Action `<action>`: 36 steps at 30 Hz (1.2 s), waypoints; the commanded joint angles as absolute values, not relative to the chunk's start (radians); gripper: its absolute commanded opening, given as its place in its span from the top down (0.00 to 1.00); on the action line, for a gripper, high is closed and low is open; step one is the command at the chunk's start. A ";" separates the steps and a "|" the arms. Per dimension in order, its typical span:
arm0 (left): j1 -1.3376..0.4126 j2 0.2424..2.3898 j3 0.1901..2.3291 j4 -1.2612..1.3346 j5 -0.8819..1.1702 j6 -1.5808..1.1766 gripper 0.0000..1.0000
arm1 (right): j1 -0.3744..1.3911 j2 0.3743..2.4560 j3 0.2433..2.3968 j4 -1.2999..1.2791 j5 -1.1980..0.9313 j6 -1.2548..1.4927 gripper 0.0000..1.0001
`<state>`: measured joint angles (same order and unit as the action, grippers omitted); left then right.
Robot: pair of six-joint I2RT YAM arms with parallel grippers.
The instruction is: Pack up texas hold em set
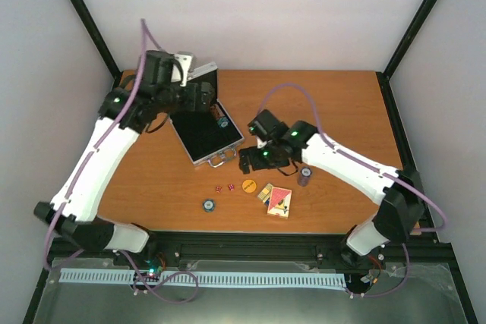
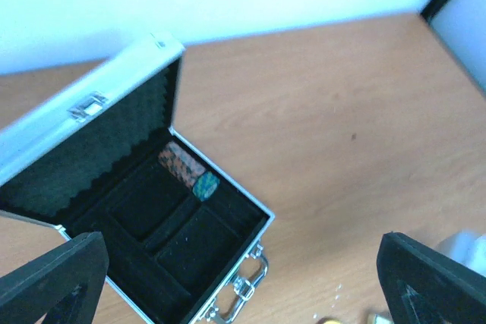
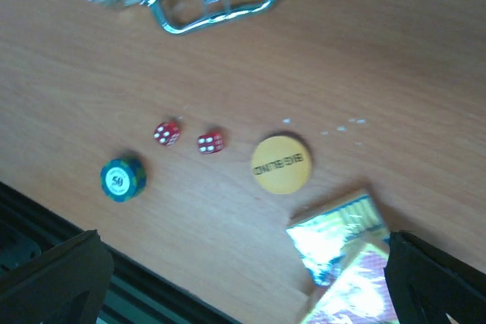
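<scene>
The silver case (image 1: 206,136) lies open with its lid (image 1: 194,67) up at the back. In the left wrist view its black lining (image 2: 190,244) holds a row of chips (image 2: 181,165) lying on edge in one slot. My left gripper (image 1: 200,101) (image 2: 241,263) hovers open over the case with nothing between its fingers. In front of the case lie two red dice (image 3: 166,133) (image 3: 210,143), an orange round button (image 3: 281,164), a blue chip stack (image 3: 122,179) and two card decks (image 3: 334,237) (image 1: 279,202). My right gripper (image 1: 250,158) (image 3: 243,263) is open above them, empty.
A grey chip stack (image 1: 304,176) stands under the right forearm, right of the decks. The case handle (image 3: 216,1) points toward the dice. The black rail of the table's front edge (image 3: 45,218) runs just in front of the blue chips.
</scene>
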<state>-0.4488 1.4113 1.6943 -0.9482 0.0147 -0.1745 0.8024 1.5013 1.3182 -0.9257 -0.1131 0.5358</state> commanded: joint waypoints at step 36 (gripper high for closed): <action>-0.442 0.998 1.760 -1.031 0.156 -0.372 0.00 | 1.271 2.166 1.800 -0.963 0.025 0.807 0.26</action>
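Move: The blue-green 50 chip stack stands about 15 cm left of the right hand, 7 cm back and 16 cm below. At table height, the two dice lie some 10 cm left and 2 back, the yellow button about 3 cm left and 1 back. The case handle is about 9 cm left and 7 ahead. From the left hand, the stack lies some 18 cm back, 2 right and 34 below. Heading for the blue-green chip stack, the right hand sweeps about 18 cm left and 10 cm back while sinking, then drops more steeply, some 11 cm down in all. Its fingers draw in to about three-quarters open, touching nothing yet. The empty left hand climbs away from the case and pulls back, rolling left side down and tipping up, fingers wide. ##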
